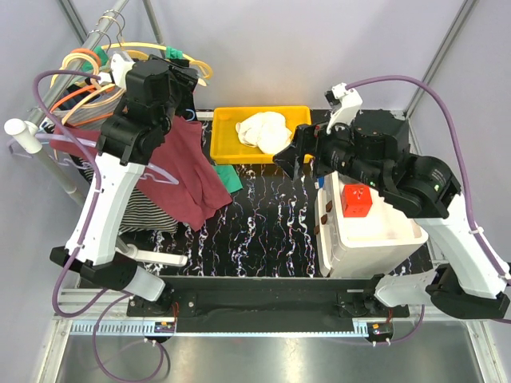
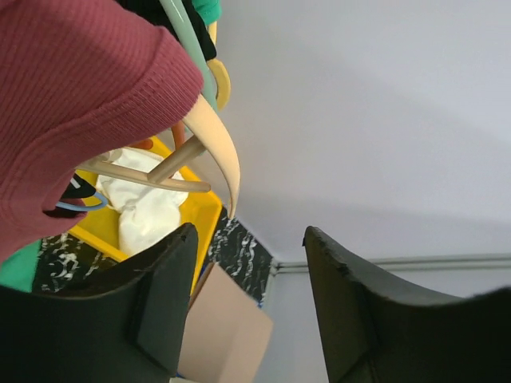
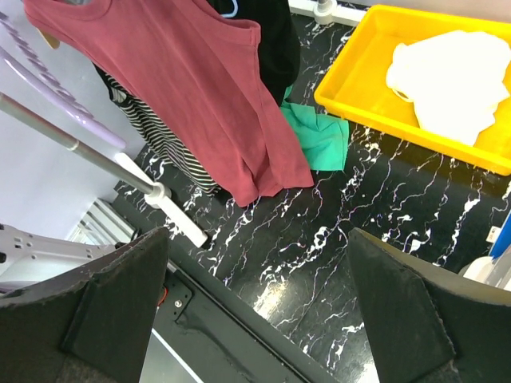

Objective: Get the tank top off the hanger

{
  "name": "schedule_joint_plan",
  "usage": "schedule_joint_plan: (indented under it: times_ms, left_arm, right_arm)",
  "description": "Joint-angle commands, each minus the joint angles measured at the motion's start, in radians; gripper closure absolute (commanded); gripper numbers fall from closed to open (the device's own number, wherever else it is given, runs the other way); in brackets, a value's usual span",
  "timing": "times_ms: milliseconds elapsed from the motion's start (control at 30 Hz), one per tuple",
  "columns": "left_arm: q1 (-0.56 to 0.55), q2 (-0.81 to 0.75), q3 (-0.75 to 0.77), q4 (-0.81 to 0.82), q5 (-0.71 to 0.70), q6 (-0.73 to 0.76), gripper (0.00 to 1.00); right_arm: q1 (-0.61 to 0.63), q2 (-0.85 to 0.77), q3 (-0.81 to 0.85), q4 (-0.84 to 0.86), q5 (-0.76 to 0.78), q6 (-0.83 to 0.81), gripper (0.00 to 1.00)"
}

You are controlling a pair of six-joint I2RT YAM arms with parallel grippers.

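Observation:
The maroon tank top (image 1: pixel 188 163) hangs from a cream hanger at the clothes rack on the left and drapes down to the table. In the left wrist view its ribbed shoulder (image 2: pixel 72 104) covers the cream hanger, whose curved end (image 2: pixel 217 140) sticks out. My left gripper (image 1: pixel 180 80) is raised by the hangers, open and empty, its fingers (image 2: pixel 164 295) just below the hanger end. My right gripper (image 1: pixel 297 155) is open and empty above the table's middle. From there most of the tank top (image 3: pixel 200 88) shows.
A bunch of orange, cream and green hangers (image 1: pixel 88 80) hangs on the rail (image 1: pixel 48 152), with a striped garment (image 1: pixel 148 211) below. A yellow bin (image 1: pixel 231 120) holds a white garment (image 1: pixel 266 132). A green cloth (image 1: pixel 231 177) lies beside it. A white box (image 1: pixel 375 239) with a red block (image 1: pixel 356 199) stands at right.

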Motion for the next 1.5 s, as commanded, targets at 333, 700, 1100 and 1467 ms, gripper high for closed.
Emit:
schedule_joint_plan:
  times_ms: [333,700,1100,1467]
  left_arm:
    - [0.006,0.047,0.015,0.080,-0.140,-0.137,0.49]
    - [-0.027,0.108,0.076,0.094,-0.278,-0.085,0.52]
    - [-0.053,0.170,0.110,0.104,-0.399,-0.047,0.56]
    - [-0.051,0.176,0.102,0.141,-0.412,0.001,0.82]
  right_arm:
    - [-0.004,-0.094,-0.080,0.115,0.027,-0.022,0.00]
    - [-0.004,-0.131,-0.110,0.139,0.035,-0.057,0.00]
    - [-0.006,-0.177,-0.131,0.164,0.081,-0.079,0.00]
    - [-0.004,-0.189,-0.137,0.170,0.094,-0.083,0.00]
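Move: The near end of the cream hanger carrying the maroon tank top lies about 6 cm ahead of the left hand, 1 cm left and 2 cm lower. The tank top's middle hangs some 17 cm to the hand's left, level with it front to back, and 20 cm below. The yellow bin is about 24 cm ahead, 15 right and 45 down. From the right hand the hanger end is roughly 20 cm ahead and 22 left, at about its height. The left fingers come to straddle the bare end of the cream hanger, narrowing from over half open to about a quarter; a firm pinch can't be made out yet. The hand gets there by easing forward about 5 cm and slightly down, turning some 15 degrees counter-clockwise. The right hand, open and empty, draws off about 5 cm to the right and up. ##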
